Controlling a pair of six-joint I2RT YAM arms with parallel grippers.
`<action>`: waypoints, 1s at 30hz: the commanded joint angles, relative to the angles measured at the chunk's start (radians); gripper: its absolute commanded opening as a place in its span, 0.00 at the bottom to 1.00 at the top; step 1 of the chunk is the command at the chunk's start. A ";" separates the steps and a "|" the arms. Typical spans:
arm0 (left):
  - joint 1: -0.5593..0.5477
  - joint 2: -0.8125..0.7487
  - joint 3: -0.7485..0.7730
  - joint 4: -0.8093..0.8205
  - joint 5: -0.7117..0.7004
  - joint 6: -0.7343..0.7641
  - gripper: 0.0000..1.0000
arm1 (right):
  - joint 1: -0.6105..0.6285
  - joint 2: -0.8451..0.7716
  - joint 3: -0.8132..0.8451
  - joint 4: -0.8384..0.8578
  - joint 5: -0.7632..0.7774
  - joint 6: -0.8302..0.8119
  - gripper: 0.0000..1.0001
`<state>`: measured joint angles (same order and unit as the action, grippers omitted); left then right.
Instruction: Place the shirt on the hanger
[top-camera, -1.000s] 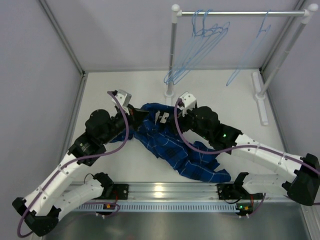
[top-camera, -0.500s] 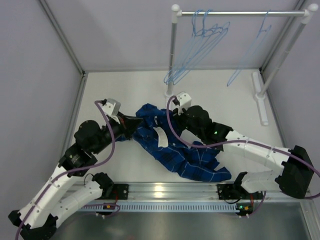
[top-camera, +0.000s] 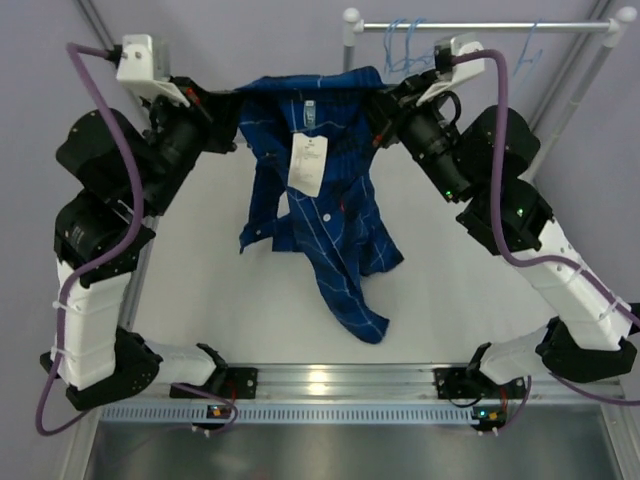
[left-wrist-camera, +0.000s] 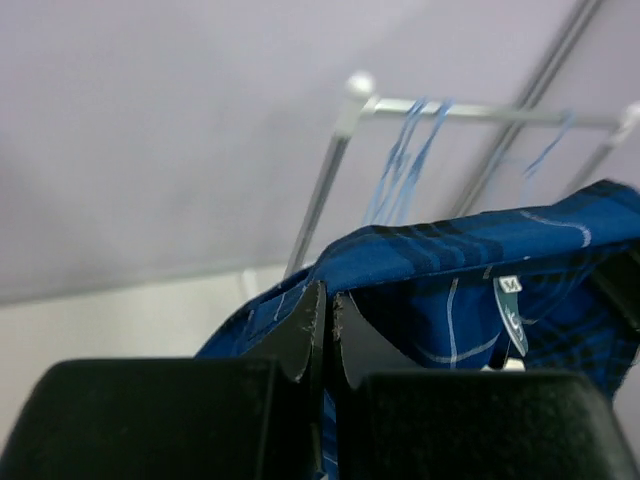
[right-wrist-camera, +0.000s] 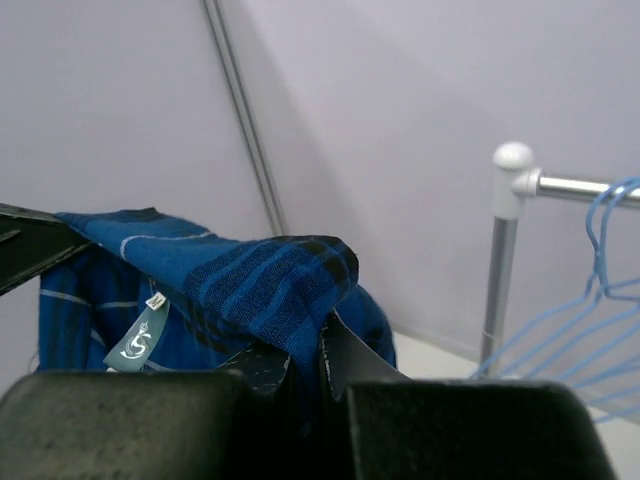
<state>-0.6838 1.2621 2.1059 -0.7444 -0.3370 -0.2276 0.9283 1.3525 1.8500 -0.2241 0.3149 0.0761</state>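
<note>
The dark blue plaid shirt (top-camera: 312, 215) hangs in the air, stretched by its shoulders between my two grippers, with its hem trailing toward the table. A white paper tag (top-camera: 307, 165) dangles below the neck. My left gripper (top-camera: 228, 103) is shut on the shirt's right shoulder, fabric (left-wrist-camera: 470, 255) pinched at its fingertips (left-wrist-camera: 312, 310). My right gripper (top-camera: 388, 100) is shut on the left shoulder, cloth (right-wrist-camera: 240, 280) draped over its fingertips (right-wrist-camera: 345, 355). Pale-blue wire hangers (top-camera: 405, 45) hang on the rail just behind the right gripper; one hanger (top-camera: 528, 45) hangs farther right.
A white clothes rail (top-camera: 480, 26) spans the back right on upright posts (top-camera: 349, 50), with a foot bar (top-camera: 521, 190) on the table. Grey walls close in on the left and back. The white table (top-camera: 210, 300) lies below the shirt.
Both arms rose from the table and spread apart, lifting the shirt off the surface. The right gripper closed on the shirt's shoulder during this time.
</note>
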 joint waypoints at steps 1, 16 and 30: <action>0.018 0.128 0.195 -0.206 0.003 0.044 0.00 | 0.027 0.079 0.121 -0.144 0.090 0.022 0.00; 0.010 -0.130 -0.571 -0.035 0.225 -0.073 0.00 | 0.066 -0.056 -0.465 -0.128 0.146 0.249 0.00; 0.009 -0.218 -0.959 0.238 0.504 0.028 0.88 | 0.061 -0.308 -0.994 0.129 0.039 0.303 0.00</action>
<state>-0.6704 1.0180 1.1458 -0.6422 0.0315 -0.2562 0.9794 1.1236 0.8852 -0.2455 0.3729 0.3702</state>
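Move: Both hands hold the shirt's collar, some 20 cm apart. The table patch it is lowered to lies about 50 cm below, some 15 cm right of the left hand and 7 cm left of the right hand, level fore and aft. The blue hangers hang about 24 cm ahead of both and 8 cm lower, 28 cm right of the left hand, 5 cm right of the right hand. Both hands bring the shirt some 30–35 cm down towards the table, wrists tipping downward; left fingers open, right keep hold. ##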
